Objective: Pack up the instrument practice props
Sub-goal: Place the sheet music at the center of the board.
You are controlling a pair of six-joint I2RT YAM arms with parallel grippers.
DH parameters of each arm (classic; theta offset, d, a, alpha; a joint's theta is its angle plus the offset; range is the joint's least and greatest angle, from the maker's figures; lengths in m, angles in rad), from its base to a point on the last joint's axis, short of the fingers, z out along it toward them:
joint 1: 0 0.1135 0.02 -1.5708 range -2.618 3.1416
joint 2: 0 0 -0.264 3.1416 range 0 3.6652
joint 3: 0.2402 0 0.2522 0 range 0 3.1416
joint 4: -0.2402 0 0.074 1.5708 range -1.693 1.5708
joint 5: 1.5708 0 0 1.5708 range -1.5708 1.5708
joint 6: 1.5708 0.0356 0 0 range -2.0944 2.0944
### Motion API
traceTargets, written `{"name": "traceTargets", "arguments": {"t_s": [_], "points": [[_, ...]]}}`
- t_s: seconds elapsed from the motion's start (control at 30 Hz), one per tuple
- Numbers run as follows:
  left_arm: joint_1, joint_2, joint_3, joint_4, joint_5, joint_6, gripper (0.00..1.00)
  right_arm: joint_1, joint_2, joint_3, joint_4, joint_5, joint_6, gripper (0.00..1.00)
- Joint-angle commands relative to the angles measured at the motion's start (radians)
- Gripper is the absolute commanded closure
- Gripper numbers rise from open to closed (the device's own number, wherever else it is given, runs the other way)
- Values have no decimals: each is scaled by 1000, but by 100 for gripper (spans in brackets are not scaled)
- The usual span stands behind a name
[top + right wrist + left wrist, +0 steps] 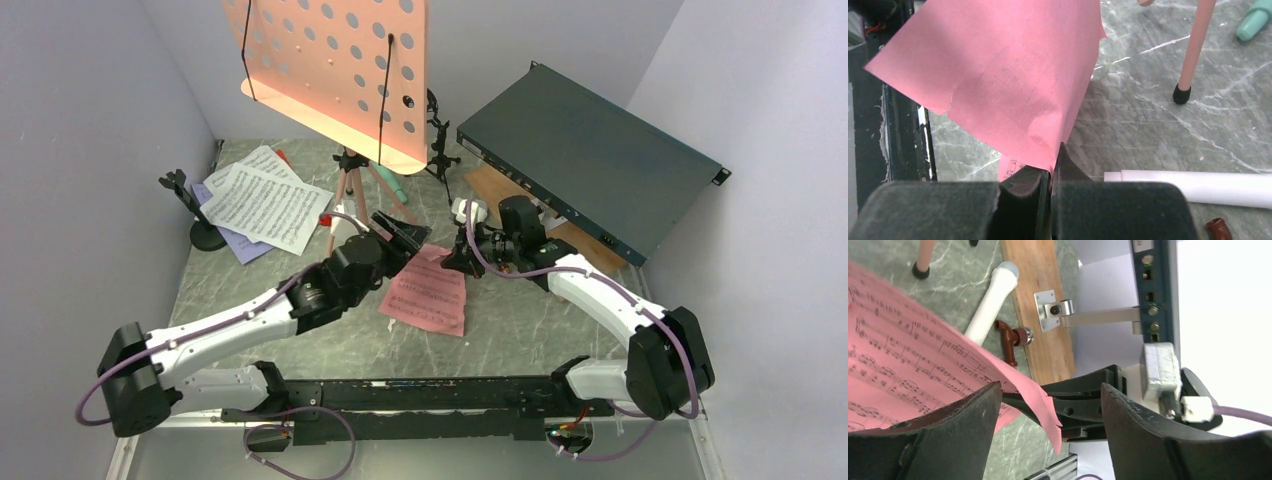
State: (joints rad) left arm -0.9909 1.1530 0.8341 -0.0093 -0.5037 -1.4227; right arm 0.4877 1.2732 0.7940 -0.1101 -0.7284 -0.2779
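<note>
The red sheet-music page (pixel 428 292) hangs in the air above the table by its far corner. My right gripper (pixel 456 262) is shut on that corner; in the right wrist view the red page (pixel 998 75) rises from the closed right gripper (pixel 1052 175). My left gripper (pixel 1050 405) is open around the same corner of the red page (pixel 908 355) without touching it. The pink perforated music tripod (pixel 330 70) stands behind. White pages (pixel 265 205) lie on a lavender page (pixel 225 242). The white microphone (pixel 990 300) and green microphone (pixel 1255 22) lie on the table.
A black microphone mount (pixel 190 210) stands at the left, another (pixel 437 130) behind the tripod. The dark green metal box (pixel 590 170) rests over a wooden board (pixel 490 185) at the right. A pink tripod leg (pixel 1193 55) stands near the right gripper.
</note>
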Motion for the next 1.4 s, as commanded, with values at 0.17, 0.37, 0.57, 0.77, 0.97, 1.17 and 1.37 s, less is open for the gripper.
{"name": "traceTargets", "arguments": {"t_s": [0.17, 0.37, 0.57, 0.77, 0.97, 1.17, 1.37], "points": [[-2, -157, -9, -146, 53, 626, 9, -28, 7, 83, -160, -197, -176, 100], [-2, -255, -97, -120, 195, 869, 1, -41, 11, 93, -195, -247, -215, 100], [-2, -357, -172, -95, 264, 989, 0, -51, 17, 96, -219, -284, -240, 100], [-2, -458, -274, -62, 297, 1066, 1, -55, 18, 102, -239, -307, -262, 100], [-2, -516, -342, -38, 291, 1105, 1, -56, 26, 111, -264, -325, -286, 100], [-2, -530, -369, -61, 236, 1119, 1, -57, 25, 113, -272, -335, -294, 100], [0, -543, -450, -32, 59, 1077, 1, -62, 21, 118, -282, -336, -300, 100]]}}
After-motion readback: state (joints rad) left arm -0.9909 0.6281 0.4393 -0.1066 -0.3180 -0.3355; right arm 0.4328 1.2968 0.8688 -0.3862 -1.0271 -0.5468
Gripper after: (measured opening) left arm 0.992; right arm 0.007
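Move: The right fingers already pinch the sheet music by its upper right corner; its middle lies about 5 cm left, 3 cm back and 7 cm below them. From the empty left hand, the middle is some 15 cm down, 3 cm back and 1 cm right. The white microphone lies 15 cm ahead, 4 cm right and 13 cm below the right hand; the stand's nearest foot is 18 cm ahead, 2 cm right and 22 cm below the left. Left hand opens and swings left, down, back about 14 cm; right draws the still-pinched sheet back 4 cm. ##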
